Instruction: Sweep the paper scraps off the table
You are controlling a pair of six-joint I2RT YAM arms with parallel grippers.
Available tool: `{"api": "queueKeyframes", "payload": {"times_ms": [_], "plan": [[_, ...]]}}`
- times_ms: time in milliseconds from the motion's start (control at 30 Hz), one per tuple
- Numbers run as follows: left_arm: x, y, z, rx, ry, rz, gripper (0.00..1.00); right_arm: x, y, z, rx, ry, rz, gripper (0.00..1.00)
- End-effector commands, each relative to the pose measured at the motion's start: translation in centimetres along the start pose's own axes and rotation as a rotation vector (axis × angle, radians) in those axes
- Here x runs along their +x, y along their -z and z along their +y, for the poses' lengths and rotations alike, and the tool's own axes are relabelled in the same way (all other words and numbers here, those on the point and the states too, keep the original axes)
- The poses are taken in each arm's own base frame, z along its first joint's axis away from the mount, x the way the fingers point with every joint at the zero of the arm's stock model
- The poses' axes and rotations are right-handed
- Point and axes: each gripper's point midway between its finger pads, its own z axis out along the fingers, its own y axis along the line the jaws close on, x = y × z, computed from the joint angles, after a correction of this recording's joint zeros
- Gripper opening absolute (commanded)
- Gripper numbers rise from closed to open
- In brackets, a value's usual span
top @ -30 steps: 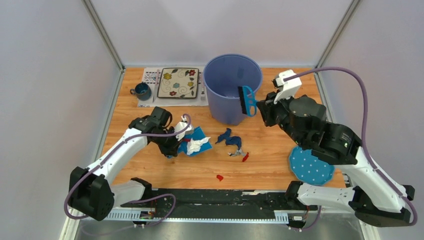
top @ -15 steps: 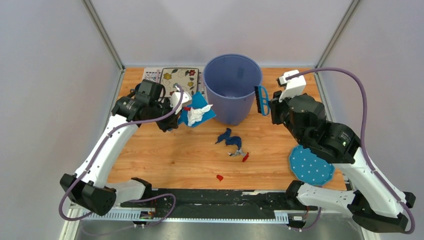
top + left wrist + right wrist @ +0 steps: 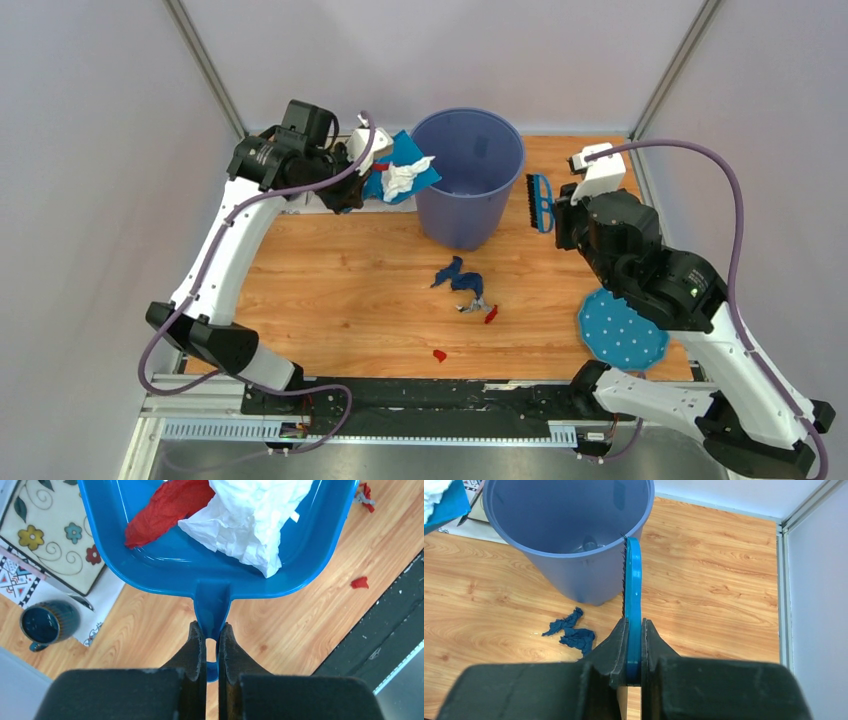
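My left gripper [image 3: 211,630] is shut on the handle of a blue dustpan [image 3: 165,565], held high beside the left rim of the blue bin [image 3: 466,175]. In the pan lie a white paper scrap [image 3: 250,520] and a red one [image 3: 165,505]. My right gripper [image 3: 634,630] is shut on a blue brush [image 3: 632,595], which is held up on edge just right of the bin [image 3: 569,525]. On the table [image 3: 340,300] lie dark blue paper scraps [image 3: 455,275], a silver-grey and red bit [image 3: 478,308] and a small red bit [image 3: 439,354].
A blue polka-dot plate [image 3: 620,330] lies at the right, partly under my right arm. A flowered plate [image 3: 55,535] on a patterned placemat [image 3: 15,572] and a dark blue mug [image 3: 47,625] sit at the back left, below the dustpan.
My left arm has lifted the loaded dustpan off the table and carried it back to the bin's left rim. My right arm has drawn the brush rightward, away from the bin.
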Motion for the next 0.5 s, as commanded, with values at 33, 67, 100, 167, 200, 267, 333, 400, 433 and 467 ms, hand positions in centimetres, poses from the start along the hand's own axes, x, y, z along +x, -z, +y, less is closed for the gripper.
{"api": "queueKeyframes", "payload": {"times_ms": [33,67,100,167,200,267,333,400,433,467], "plan": [[-2.8,-0.5,1.7,-0.024,0.051,-0.036,0.00,0.1,-0.1,-0.5,0.011,0.006,-0.003,0.00],[-3.9,-0.3,2.2,-0.044,0.060,-0.063,0.00,0.3,-0.4,-0.3,0.009,0.010,0.007,0.00],[-4.3,-0.6,2.7,-0.057,0.065,-0.066,0.00,0.4,-0.5,-0.4,0.014,0.010,0.010,0.00],[-5.7,-1.9,4.2,-0.075,0.087,-0.077,0.00,0.7,-0.8,-0.3,0.014,0.014,0.022,0.00],[-5.9,-2.3,4.8,-0.098,0.089,-0.073,0.00,0.7,-0.9,-0.4,0.020,0.013,0.023,0.00],[-7.1,-3.4,6.0,-0.140,0.065,-0.077,0.00,0.7,-0.8,-0.5,0.021,0.013,0.022,0.00],[-8.4,-3.9,7.1,-0.215,0.017,-0.086,0.00,0.5,-0.7,-0.9,0.025,0.008,0.017,0.00],[-9.6,-3.9,8.5,-0.324,-0.032,-0.100,0.00,0.4,-0.5,-1.1,0.027,0.002,0.013,0.00],[-10.4,-4.3,7.9,-0.338,-0.101,-0.099,0.00,0.5,-0.4,-1.2,0.028,0.001,0.014,0.00],[-10.9,-4.2,8.3,-0.391,-0.138,-0.093,0.00,0.5,-0.4,-1.3,0.030,0.000,0.014,0.00]]}}
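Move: The bin's middle is about 24 cm to the right and 11 cm ahead of the left gripper, roughly 15 cm below it. The plate lies some 23 cm ahead and 3 cm to the left, the mug about 19 cm ahead and 20 cm to the left; the blue scraps are 22 cm to the right and 2 cm back, all near table level. From the right gripper the bin is 21 cm to the left, 15 cm ahead. Bring the left gripper, still shut on the dustpan's handle, forward about 10 cm and some 3 cm to the right towards the bin, speeding up after a slow start, so that the pan's right-hand corner comes over the near-left side of the rim. Let it rise a centimetre or so, then settle back to its height, turning under 10 degrees counter-clockwise and keeping the load from sliding. ##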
